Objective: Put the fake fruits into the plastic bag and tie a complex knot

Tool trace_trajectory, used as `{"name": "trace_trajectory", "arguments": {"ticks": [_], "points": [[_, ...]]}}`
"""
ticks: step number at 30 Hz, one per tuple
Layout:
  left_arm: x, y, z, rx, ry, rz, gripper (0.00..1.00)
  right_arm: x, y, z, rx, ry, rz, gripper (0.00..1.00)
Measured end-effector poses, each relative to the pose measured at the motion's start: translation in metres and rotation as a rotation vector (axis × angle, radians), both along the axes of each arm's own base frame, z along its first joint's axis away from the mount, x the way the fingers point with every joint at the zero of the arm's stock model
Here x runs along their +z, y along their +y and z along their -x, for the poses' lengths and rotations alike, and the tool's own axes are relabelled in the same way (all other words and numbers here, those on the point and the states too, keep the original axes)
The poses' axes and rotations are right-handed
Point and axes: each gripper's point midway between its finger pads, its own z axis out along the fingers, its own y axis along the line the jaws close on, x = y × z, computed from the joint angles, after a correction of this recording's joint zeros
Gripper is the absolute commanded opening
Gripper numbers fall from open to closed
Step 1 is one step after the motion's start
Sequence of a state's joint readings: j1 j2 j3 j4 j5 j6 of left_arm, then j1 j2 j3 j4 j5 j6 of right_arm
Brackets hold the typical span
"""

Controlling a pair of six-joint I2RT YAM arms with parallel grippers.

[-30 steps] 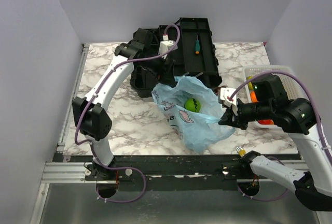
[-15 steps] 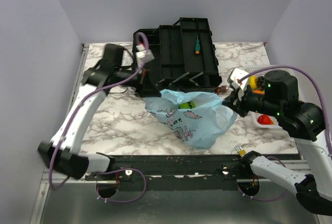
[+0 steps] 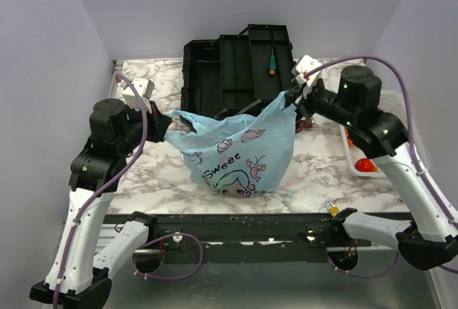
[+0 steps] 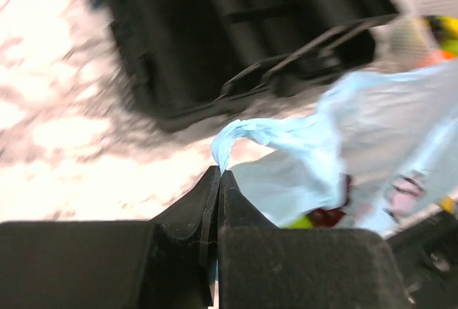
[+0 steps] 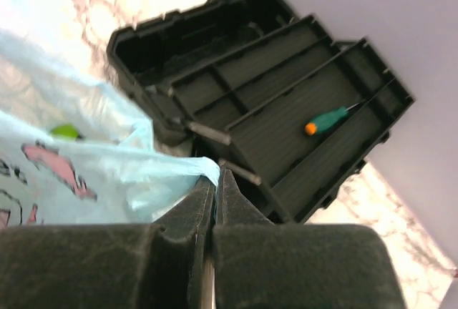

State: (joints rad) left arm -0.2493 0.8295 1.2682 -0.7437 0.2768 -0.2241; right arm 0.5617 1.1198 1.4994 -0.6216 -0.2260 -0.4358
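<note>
The light-blue plastic bag (image 3: 240,155) hangs stretched between both grippers above the marble table. My left gripper (image 3: 166,124) is shut on the bag's left corner, and its tips (image 4: 219,173) pinch a twisted strip of bag (image 4: 343,144). My right gripper (image 3: 290,101) is shut on the right corner, with bag (image 5: 86,173) plastic between its tips (image 5: 216,173). A green fruit (image 5: 66,131) lies inside the bag. A red fruit (image 3: 366,165) lies in the basket at the right. The knot is out of view.
An open black toolbox (image 3: 243,66) stands behind the bag and holds a green-handled screwdriver (image 3: 272,61). The white mesh basket (image 3: 349,153) sits at the right edge under my right arm. Grey walls close in the back and sides.
My left gripper has shut on the bag's left corner and pulled left. My right gripper rose toward the back, so the bag now hangs lifted and stretched between them.
</note>
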Motion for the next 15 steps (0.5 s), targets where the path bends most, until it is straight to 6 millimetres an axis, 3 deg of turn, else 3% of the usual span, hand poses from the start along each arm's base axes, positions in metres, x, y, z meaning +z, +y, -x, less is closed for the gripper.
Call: {"name": "trace_trajectory", "arguments": {"ticks": [2, 4, 6, 7, 8, 11, 12, 15], "points": [[-0.032, 0.019, -0.006, 0.115, 0.069, -0.033, 0.00, -0.021, 0.006, -0.002, 0.022, 0.028, 0.008, 0.01], [-0.072, 0.033, -0.006, 0.187, 0.161, -0.079, 0.08, -0.039, 0.013, -0.001, 0.053, 0.063, 0.007, 0.01], [-0.091, 0.039, -0.001, 0.203, 0.203, -0.114, 0.13, -0.046, 0.021, 0.004, 0.099, 0.085, -0.011, 0.01], [-0.094, 0.041, 0.002, 0.200, 0.202, -0.123, 0.19, -0.043, 0.026, 0.006, 0.125, 0.084, -0.027, 0.01], [-0.092, 0.041, 0.003, 0.189, 0.185, -0.132, 0.32, -0.039, 0.029, 0.008, 0.147, 0.075, -0.042, 0.01], [-0.051, 0.028, 0.008, 0.047, 0.053, -0.162, 0.61, -0.013, 0.041, 0.017, 0.231, 0.026, -0.095, 0.01], [-0.026, 0.021, 0.008, -0.014, -0.011, -0.173, 0.70, -0.003, 0.044, 0.020, 0.260, 0.005, -0.112, 0.01], [0.055, -0.001, 0.007, -0.182, -0.235, -0.200, 0.80, 0.023, 0.054, 0.028, 0.344, -0.049, -0.153, 0.01]]}}
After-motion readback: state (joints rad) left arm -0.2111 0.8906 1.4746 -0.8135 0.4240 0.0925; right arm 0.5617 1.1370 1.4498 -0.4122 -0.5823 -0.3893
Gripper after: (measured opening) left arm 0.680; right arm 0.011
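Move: The plastic bag spreads between the two hands, its left handle pinched in the left fingers, its right handle in the right's. The bag's middle lies about 19 cm right, 3 cm back and 17 cm below the left hand; from the right hand, some 18 cm left, 8 back and 21 below. The toolbox is about 28 cm ahead, 22 right and 28 below the left hand; the fruit crate about 10 ahead, 33 right and 33 below the right. The bag's left handle is let go: the left hand dips quickly some 9 cm, swinging a little left, then opens wide as it shoots up to about 5 cm above its start, wrist tipping up. The right fingers keep their pinch on the other handle while that hand dips, rises again, and drifts about 5 cm left and a little back, turning some 20 degrees counter-clockwise. ##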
